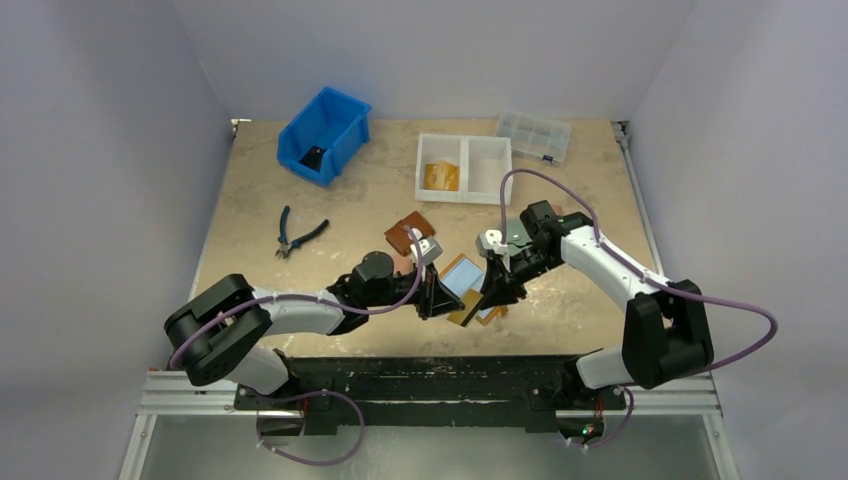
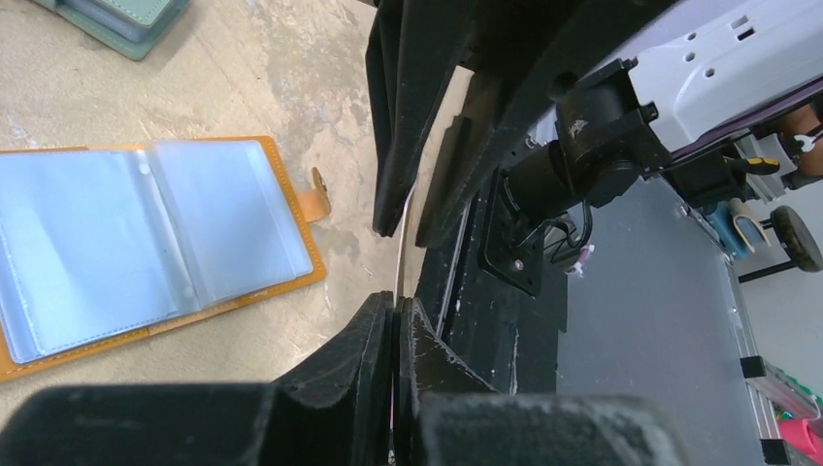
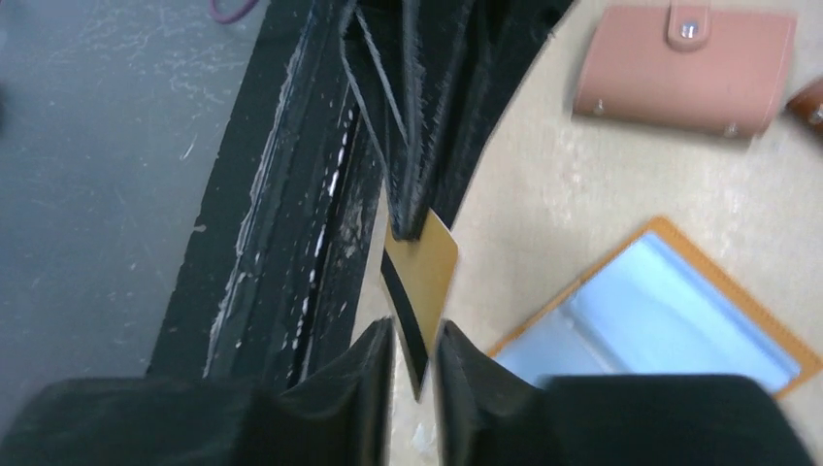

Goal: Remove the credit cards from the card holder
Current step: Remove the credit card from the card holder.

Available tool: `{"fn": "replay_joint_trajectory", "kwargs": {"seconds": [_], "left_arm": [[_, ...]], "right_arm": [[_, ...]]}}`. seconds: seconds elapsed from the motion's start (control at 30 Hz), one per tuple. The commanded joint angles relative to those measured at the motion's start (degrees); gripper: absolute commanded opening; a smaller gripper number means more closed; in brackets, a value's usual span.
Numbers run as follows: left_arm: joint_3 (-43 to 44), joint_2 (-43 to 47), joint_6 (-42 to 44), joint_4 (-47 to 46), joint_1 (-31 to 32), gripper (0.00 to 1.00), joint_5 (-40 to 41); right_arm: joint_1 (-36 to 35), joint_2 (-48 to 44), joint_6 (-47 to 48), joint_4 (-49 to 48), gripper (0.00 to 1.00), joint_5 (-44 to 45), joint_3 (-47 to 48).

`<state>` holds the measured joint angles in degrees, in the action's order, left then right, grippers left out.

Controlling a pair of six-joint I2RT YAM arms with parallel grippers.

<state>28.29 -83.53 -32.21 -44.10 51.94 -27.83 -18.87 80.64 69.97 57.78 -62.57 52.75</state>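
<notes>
The mustard-orange card holder [image 1: 463, 277] lies open on the table between my two grippers, its bluish sleeves [image 2: 146, 243] facing up. My left gripper [image 2: 398, 313] is shut on the thin edge of an orange-yellow credit card [image 3: 424, 267] with a black stripe, held off the table beside the holder [image 3: 670, 311]. My right gripper [image 3: 414, 354] faces it from the other side. The card's near corner sits between its fingers, and gaps still show beside the card. In the top view the two grippers [image 1: 440, 300] [image 1: 492, 297] almost meet.
A pink wallet [image 3: 684, 73], a brown wallet [image 1: 410, 235] and a teal wallet [image 2: 116, 15] lie nearby. At the back stand a blue bin [image 1: 323, 135], a white tray [image 1: 489, 168] holding an orange card [image 1: 440, 176], and a clear box [image 1: 533, 136]. Pliers [image 1: 298, 236] lie left.
</notes>
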Motion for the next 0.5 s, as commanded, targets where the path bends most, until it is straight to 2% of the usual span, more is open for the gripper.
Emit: {"fn": "replay_joint_trajectory", "kwargs": {"seconds": [0.0,0.03,0.13,0.27,0.47], "left_arm": [[1.9,-0.1,1.4,-2.2,0.4,0.00,0.5],[2.0,0.1,1.2,-1.8,0.4,0.00,0.7],[2.9,1.3,0.7,3.3,0.1,0.00,3.7],[2.7,6.7,-0.4,12.4,-3.6,0.13,7.6],[-1.6,18.7,-6.3,17.7,-12.7,0.55,7.6]], "right_arm": [[-0.2,0.8,0.6,2.0,0.04,-1.7,3.1],[-0.2,0.9,0.6,2.1,0.00,-1.4,3.3],[-0.2,0.2,0.3,1.5,0.00,0.2,3.5],[0.2,-2.1,-2.9,-1.4,0.00,3.5,3.7],[2.2,-6.1,-6.5,-5.9,0.00,6.5,2.3]]}}
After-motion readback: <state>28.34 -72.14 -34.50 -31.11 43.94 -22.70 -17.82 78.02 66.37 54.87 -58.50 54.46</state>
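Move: The credit card is in the left gripper's shut fingers, its middle about 3 cm to that hand's right. It lies some 2 cm to the right gripper's left, level with it and between its part-open fingers. The open mustard holder lies about 5 cm ahead, 2 cm left and 6 cm below the right hand. From the left hand, the pink holder is roughly 15 cm left and 8 cm ahead, the brown one 11 cm left and 18 cm ahead. Close the right gripper fully to pinch the free end of the credit card while the left still grips the other end. Then open the left fingers almost halfway and draw that hand forward and to its left about 6 cm, rising slightly and turning some 15 degrees counter-clockwise, clear of the card. Ease the right hand, card held, about 2 cm forward. ##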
